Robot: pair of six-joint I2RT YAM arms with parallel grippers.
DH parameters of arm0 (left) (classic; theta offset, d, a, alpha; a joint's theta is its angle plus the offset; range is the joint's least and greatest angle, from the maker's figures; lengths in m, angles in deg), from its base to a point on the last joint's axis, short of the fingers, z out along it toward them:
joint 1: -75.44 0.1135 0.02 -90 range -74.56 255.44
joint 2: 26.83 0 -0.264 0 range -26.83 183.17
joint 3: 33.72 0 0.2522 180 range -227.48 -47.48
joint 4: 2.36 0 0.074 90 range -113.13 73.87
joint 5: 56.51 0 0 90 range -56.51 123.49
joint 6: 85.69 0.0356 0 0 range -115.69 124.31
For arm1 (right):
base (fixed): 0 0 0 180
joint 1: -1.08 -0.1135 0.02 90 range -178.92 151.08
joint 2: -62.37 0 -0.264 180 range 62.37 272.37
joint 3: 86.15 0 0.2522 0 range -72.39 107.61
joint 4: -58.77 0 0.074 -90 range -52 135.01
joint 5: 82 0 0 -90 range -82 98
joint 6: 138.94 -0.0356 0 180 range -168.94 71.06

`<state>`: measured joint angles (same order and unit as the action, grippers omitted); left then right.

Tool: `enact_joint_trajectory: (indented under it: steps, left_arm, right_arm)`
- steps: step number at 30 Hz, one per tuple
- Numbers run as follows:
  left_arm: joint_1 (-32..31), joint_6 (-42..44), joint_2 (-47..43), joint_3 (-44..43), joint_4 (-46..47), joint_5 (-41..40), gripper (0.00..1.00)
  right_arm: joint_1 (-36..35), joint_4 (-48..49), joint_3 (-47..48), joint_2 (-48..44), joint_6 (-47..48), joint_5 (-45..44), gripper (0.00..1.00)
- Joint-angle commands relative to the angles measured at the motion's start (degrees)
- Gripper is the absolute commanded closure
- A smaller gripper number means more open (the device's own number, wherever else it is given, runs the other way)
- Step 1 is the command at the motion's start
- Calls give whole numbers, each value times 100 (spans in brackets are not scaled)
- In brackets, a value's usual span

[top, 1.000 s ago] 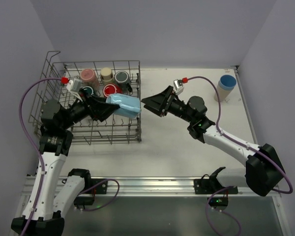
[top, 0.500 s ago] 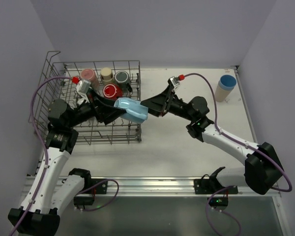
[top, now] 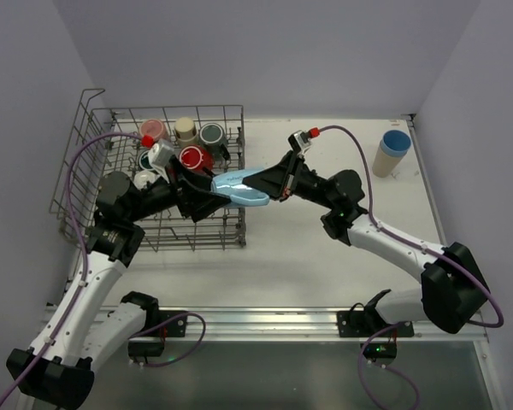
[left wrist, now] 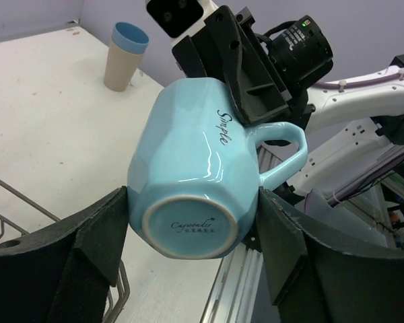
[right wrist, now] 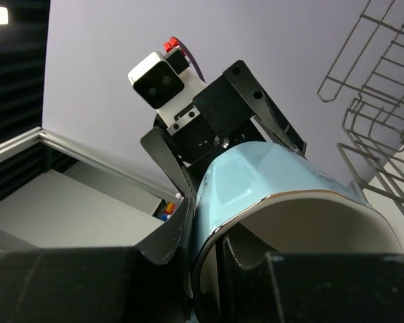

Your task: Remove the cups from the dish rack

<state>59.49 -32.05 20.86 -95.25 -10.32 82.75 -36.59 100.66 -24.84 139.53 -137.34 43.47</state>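
A light blue mug (top: 242,187) hangs on its side above the right edge of the dish rack (top: 85,145), held between both arms. My left gripper (top: 207,191) is opening around the mug's base end (left wrist: 188,175), one finger on each side. My right gripper (top: 262,189) is shut on the rim (right wrist: 276,182), with one finger (right wrist: 246,269) inside the mug and the other outside. Pink (top: 153,130), cream (top: 185,128), grey (top: 211,134), red (top: 193,157) and dark teal (top: 145,160) cups stand in the rack's far part.
A cream tumbler with a blue inside (top: 393,151) stands on the table at the far right. The rack's raised wire end (top: 90,98) is at the far left. The metal rail (top: 265,323) runs along the near edge.
My left arm has carried the light blue mug rightward to the rack's edge. My right gripper came in from the right and shut on the mug's rim.
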Motion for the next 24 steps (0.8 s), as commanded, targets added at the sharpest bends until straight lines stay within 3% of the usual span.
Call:
enact_joint_trajectory:
  steps: [1, 4, 6, 10, 12, 13, 15, 18, 24]
  left_arm:
    - [-40, 505, -153, -346, -376, -705, 17]
    - [-40, 857, -294, -461, -966, -1356, 1]
    - [-49, 1025, -338, -558, -1379, -1813, 0]
    - [-40, 1437, -374, -795, -2029, -2603, 0]
    - [-40, 1535, -382, -804, -2372, -3043, 0]
    - [-40, 1622, -426, -735, -2452, -3158, 0]
    - [-40, 1754, -487, -542, -2610, -3465, 0]
    - [-40, 1895, -663, -252, -2672, -3887, 0]
    - [-40, 1922, -743, -110, -2558, -4547, 0]
  right_arm:
    - [75, -26, 52, -272, 797, -321, 100]
    - [207, -711, 157, -439, 1350, -321, 100]
    - [399, -1274, 254, -649, 1954, -364, 100]
    - [769, -3799, 1139, -870, 3572, -531, 100]
    - [989, -4840, 1632, -826, 4828, -908, 100]
    - [1033, -5941, 2200, -678, 5302, -1162, 100]
    - [1148, -7254, 2757, -275, 6525, -2137, 100]
    - [1323, -8261, 3786, 341, 7546, -3402, 100]
    - [1640, -9782, 5797, 2169, 8479, -4450, 100]
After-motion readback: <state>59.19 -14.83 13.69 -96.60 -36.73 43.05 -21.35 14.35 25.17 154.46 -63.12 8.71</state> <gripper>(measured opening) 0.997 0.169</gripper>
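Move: The light-blue mug is already held by both hands, its middle about 5 cm right of the left hand and 4 cm left of the right. From the right hand, the stacked cups stand some 27 cm ahead, 40 cm to the right and 29 cm below; the grey-green mug is roughly 31 cm ahead, 12 cm left. From the left hand, the red mug lies about 24 cm ahead, 8 cm left, 25 cm below. The left fingers open and let go of the light-blue mug's base end while the right keeps its pinch on the rim wall, one finger inside. The right hand then sweeps the mug quickly forward and right, about 25 cm and sinking somewhat, towards the stacked cups, fingers swinging from leftward to forward and down. The freed left hand draws off left, forward and down over the rack, turning counter-clockwise, wide open. ##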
